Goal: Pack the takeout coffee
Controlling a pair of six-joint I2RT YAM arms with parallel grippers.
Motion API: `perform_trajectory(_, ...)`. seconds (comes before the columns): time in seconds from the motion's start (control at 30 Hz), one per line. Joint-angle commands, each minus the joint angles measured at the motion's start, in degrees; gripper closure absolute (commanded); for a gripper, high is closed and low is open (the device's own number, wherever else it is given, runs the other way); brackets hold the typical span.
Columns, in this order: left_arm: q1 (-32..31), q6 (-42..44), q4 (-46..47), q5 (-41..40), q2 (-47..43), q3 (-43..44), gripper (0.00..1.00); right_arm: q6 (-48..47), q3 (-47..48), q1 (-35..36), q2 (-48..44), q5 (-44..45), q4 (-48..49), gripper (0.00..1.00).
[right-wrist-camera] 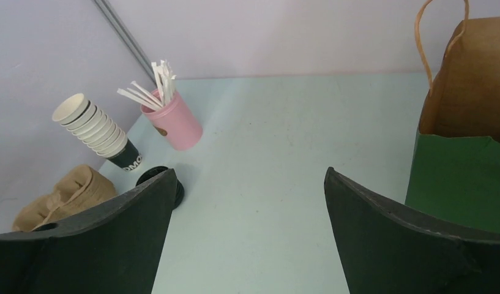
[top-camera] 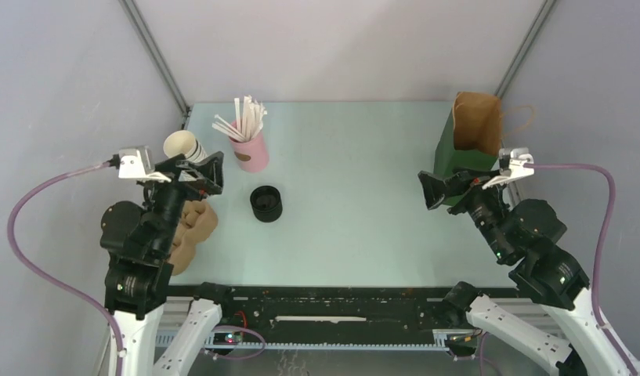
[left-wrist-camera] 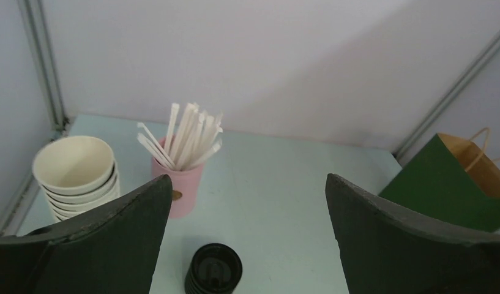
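Note:
No single lidded dark cup shows in any view; the takeout coffee is hidden or out of view. The paper bag [top-camera: 475,133], brown with a green side, stands open at the back right; it also shows in the left wrist view [left-wrist-camera: 455,184] and the right wrist view [right-wrist-camera: 461,177]. My right gripper [top-camera: 438,189] is open and empty just left of the bag's base, facing the table's middle [right-wrist-camera: 250,171]. My left gripper [top-camera: 200,174] is open and empty at the left, beside the cup stack, looking over the table [left-wrist-camera: 247,180].
A squat stack of loose black lids [top-camera: 265,204] [left-wrist-camera: 214,271] [right-wrist-camera: 179,191] sits mid-left. A stack of lidless cups [top-camera: 183,146] [left-wrist-camera: 76,174] [right-wrist-camera: 97,131] leans at the far left. A pink holder of white stirrers [top-camera: 251,149] [left-wrist-camera: 179,187] [right-wrist-camera: 174,122] stands behind. A brown paper lump [top-camera: 193,231] lies under my left arm.

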Motion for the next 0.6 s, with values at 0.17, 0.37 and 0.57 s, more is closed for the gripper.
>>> perform_trajectory(0.17, 2.8, -2.8, -9.6, 8.2, 5.5, 3.3, 0.00, 1.6, 4.7, 6.1, 5.9, 11.6, -4.1, 0.00)
perform_trajectory(0.37, 3.3, -2.0, -18.4, -0.4, 10.2, 5.0, 0.00, 1.7, 4.9, 7.2, 8.7, 13.7, -5.1, 0.00)
perform_trajectory(0.57, 11.4, -3.4, -22.1, -6.9, 15.4, 5.6, 0.00, 1.2, 5.2, 7.2, 11.0, 7.3, -6.1, 0.00)
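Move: From the left gripper, the brown cup holder lies about 4 cm ahead, 16 cm to the left and 40 cm below. The white cup stack stands some 17 cm ahead, 15 cm left and 30 cm lower; the black lids are about 12 cm ahead, 2 cm right and 42 cm down. From the right gripper, the cup holder is roughly 48 cm to the left, 4 cm ahead and 36 cm below. Drop the open left gripper about 11 cm towards the cup holder's side of the table, easing forward a little and tipping the fingers down some 30 degrees; drift slightly right first, then swing left at an increasing pace. Bring the open right gripper slightly down, forward and left over empty table, away from the green bag. Touch nothing yet. ##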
